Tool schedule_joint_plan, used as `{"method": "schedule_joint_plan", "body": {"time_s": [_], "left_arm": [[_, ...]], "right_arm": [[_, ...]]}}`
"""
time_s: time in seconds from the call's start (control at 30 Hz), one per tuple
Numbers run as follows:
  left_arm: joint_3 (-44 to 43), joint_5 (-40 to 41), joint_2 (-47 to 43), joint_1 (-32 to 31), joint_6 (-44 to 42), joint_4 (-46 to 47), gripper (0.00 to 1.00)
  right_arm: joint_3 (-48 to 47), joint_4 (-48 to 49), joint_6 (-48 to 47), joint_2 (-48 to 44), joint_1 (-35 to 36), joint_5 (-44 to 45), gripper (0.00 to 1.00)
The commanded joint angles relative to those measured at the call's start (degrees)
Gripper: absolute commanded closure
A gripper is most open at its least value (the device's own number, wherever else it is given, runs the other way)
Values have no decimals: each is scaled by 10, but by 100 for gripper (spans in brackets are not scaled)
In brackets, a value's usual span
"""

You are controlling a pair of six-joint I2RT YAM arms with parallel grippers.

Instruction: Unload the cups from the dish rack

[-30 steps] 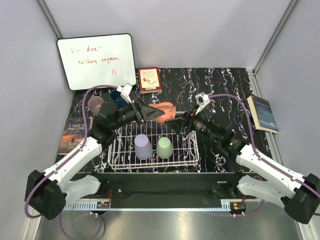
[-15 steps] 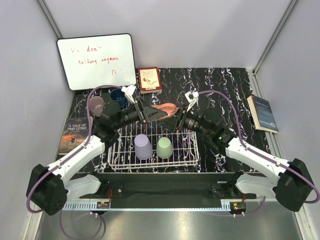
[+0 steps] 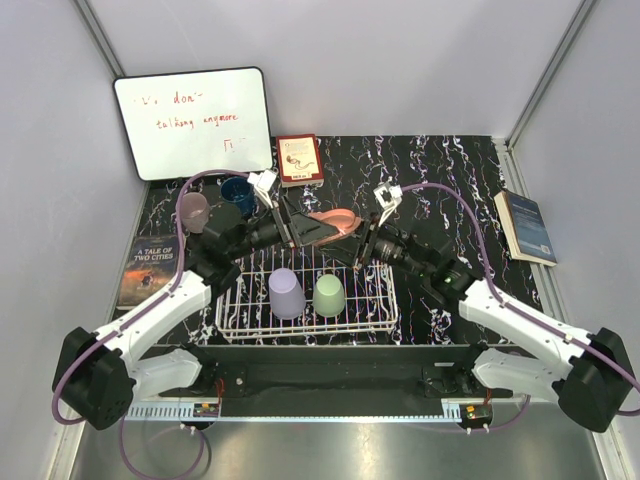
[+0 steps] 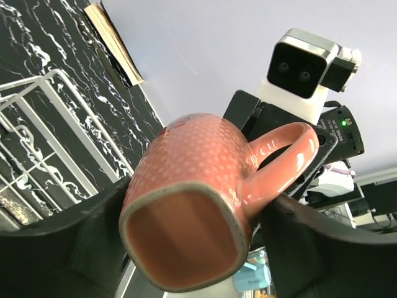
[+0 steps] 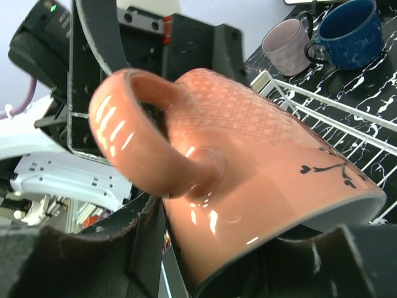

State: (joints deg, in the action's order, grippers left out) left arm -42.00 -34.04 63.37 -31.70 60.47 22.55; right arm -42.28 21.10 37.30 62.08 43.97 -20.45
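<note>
A terracotta cup point(image 3: 328, 222) with a handle hangs in the air above the far edge of the white wire dish rack point(image 3: 232, 312). My left gripper point(image 3: 300, 228) is round its base end point(image 4: 186, 186). My right gripper point(image 3: 352, 243) is closing on its rim, one finger inside the cup. A lavender cup point(image 3: 286, 293) and a light green cup point(image 3: 329, 295) stand upside down in the rack. A mauve cup point(image 3: 192, 210) and a dark blue cup point(image 3: 238, 193) stand on the table left of the rack, also in the right wrist view point(image 5: 288, 46) point(image 5: 347, 31).
A whiteboard point(image 3: 193, 122) leans at the back left. A red book point(image 3: 299, 159) lies behind the rack. Another book point(image 3: 527, 226) lies at the right edge and one point(image 3: 140, 270) at the left edge.
My right gripper has moved left to the terracotta cup held by my left gripper and is now closing on the rim. The left arm has barely moved.
</note>
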Motion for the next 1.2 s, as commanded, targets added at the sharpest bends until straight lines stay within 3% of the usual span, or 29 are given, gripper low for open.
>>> {"method": "schedule_joint_plan", "body": {"time_s": [0.0, 0.1, 0.23, 0.43, 0.5, 0.6, 0.8, 0.97, 1.17], "left_arm": [[-43, 7, -11, -4, -50, 1, 10], [-49, 16, -9, -4, -55, -9, 2], [-51, 23, -2, -4, -53, -14, 1], [-50, 13, 10, -4, -41, 4, 11], [-53, 22, 10, -4, -49, -18, 4], [-59, 42, 5, -4, -68, -54, 1], [-109, 155, -10, 15, -131, -218, 1], [-120, 305, -60, 52, -118, -325, 1], [-121, 471, -108, 60, -93, -430, 1]], "right_arm": [[-6, -42, -24, -52, 9, 17, 100], [-8, -63, -34, -70, 9, 28, 100], [-5, -70, -37, -80, 10, 30, 100], [-2, -65, -36, -83, 10, 30, 100], [1, -65, -36, -86, 11, 37, 100], [4, -75, -42, -100, 11, 56, 100], [1, -132, -56, -132, 11, 123, 100], [-22, -189, -65, -140, 11, 187, 100], [-138, -281, -103, -47, 10, 292, 100]]}}
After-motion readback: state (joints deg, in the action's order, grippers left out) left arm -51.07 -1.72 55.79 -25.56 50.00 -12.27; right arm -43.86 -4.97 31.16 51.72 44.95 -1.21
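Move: The orange mug is held in the left gripper, its middle about 3 cm to the right and 1 cm ahead of that hand and level with it. From the right gripper, which already reaches the mug's mouth end, it lies some 4 cm ahead, 3 cm left and level. On the rack, some 17 cm below the right hand, stand the green cup, about 6 cm back and 3 cm left, and the purple cup, 6 cm back and 12 cm left. Hand the orange mug over: shut the right fingers on its wall at the rim while the left fingers open wide to let go, easing the right hand slightly back, right and up. Hold briefly, then swing the empty left gripper about 10 cm left and 7 cm forward, turning some 35 degrees counter-clockwise, as the right carries the mug farther right and down, turning clockwise. ##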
